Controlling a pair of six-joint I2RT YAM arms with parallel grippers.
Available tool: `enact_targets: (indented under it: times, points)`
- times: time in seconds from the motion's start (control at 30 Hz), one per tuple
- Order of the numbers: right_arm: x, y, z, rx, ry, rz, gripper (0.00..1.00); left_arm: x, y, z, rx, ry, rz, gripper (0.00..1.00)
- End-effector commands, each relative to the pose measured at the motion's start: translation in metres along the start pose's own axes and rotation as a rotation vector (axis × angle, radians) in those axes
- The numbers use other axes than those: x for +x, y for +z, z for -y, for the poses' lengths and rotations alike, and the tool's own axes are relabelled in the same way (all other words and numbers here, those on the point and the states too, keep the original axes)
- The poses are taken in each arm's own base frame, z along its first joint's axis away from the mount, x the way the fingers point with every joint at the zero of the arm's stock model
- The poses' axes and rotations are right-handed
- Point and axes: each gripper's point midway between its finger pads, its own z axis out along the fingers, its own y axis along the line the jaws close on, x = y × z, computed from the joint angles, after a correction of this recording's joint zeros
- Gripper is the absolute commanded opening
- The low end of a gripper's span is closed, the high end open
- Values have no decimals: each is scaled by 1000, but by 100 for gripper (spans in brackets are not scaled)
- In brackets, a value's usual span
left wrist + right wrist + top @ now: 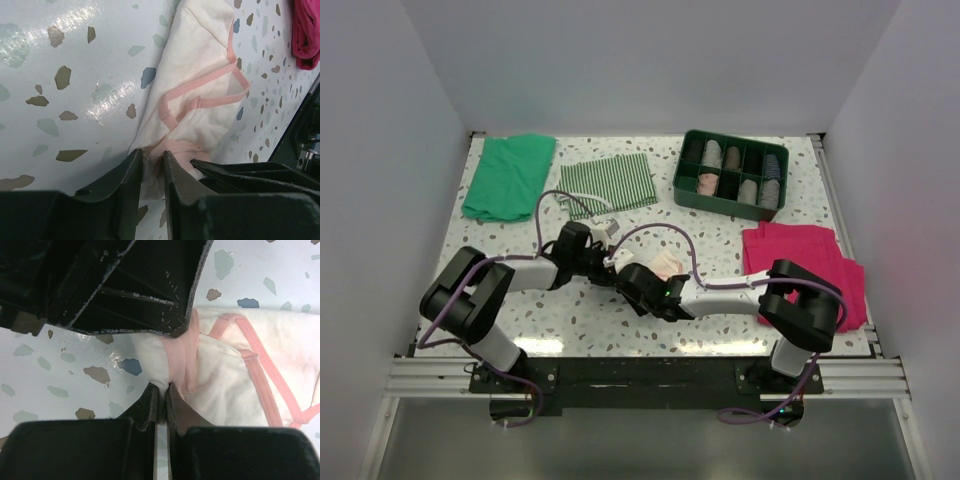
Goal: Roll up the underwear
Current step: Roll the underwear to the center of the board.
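Observation:
The underwear [667, 264] is a pale pink garment with darker pink edging, lying bunched on the speckled table between the two arms. In the left wrist view it [200, 75] spreads away from my left gripper [152, 159], whose jaws stand close together with thin fabric of a gathered end between them. The right gripper's fingers [240, 170] press in from the right. In the right wrist view my right gripper [162, 387] is shut, pinching a fold of the underwear [225, 385], with the left gripper's black body [125, 290] just above. From the top both grippers [617, 265] [638, 277] meet at the garment's left end.
A green cloth [508, 175] and a green-and-white striped cloth [610, 183] lie at the back left. A dark green divided tray [692, 192] with rolled items stands at the back right. A magenta cloth [805, 265] [305, 35] lies to the right of the underwear.

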Motion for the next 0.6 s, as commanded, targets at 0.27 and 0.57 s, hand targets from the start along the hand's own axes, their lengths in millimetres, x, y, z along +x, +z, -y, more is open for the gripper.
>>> enact_targets:
  times: [0.27, 0.57]
  points:
    - [27, -21, -21, -128, 114, -63, 0, -66, -40, 1, -190, -2, 189, 64]
    - [28, -38, -19, -165, 280, 27, 0, -63, -57, -12, -265, -36, 230, 68]
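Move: The underwear lies flat and narrow between the hands. Its middle is about 8 cm right of the left gripper and level with it, roughly 1 cm lower, and from the right gripper some 5 cm ahead and 4 cm to the right. The striped cloth lies around 22 cm ahead of the left gripper and 2 cm to its left. The pink cloth is about 38 cm to the right of the right gripper and 6 cm ahead. Open the left gripper wide off the underwear's near-left end and lift it about 5 cm, carrying it forward and left towards the striped cloth while turning counter-clockwise some 15 degrees. Keep the right gripper shut on that end and draw it back about 4 cm, slightly to the right late on, rolling its left side up. ##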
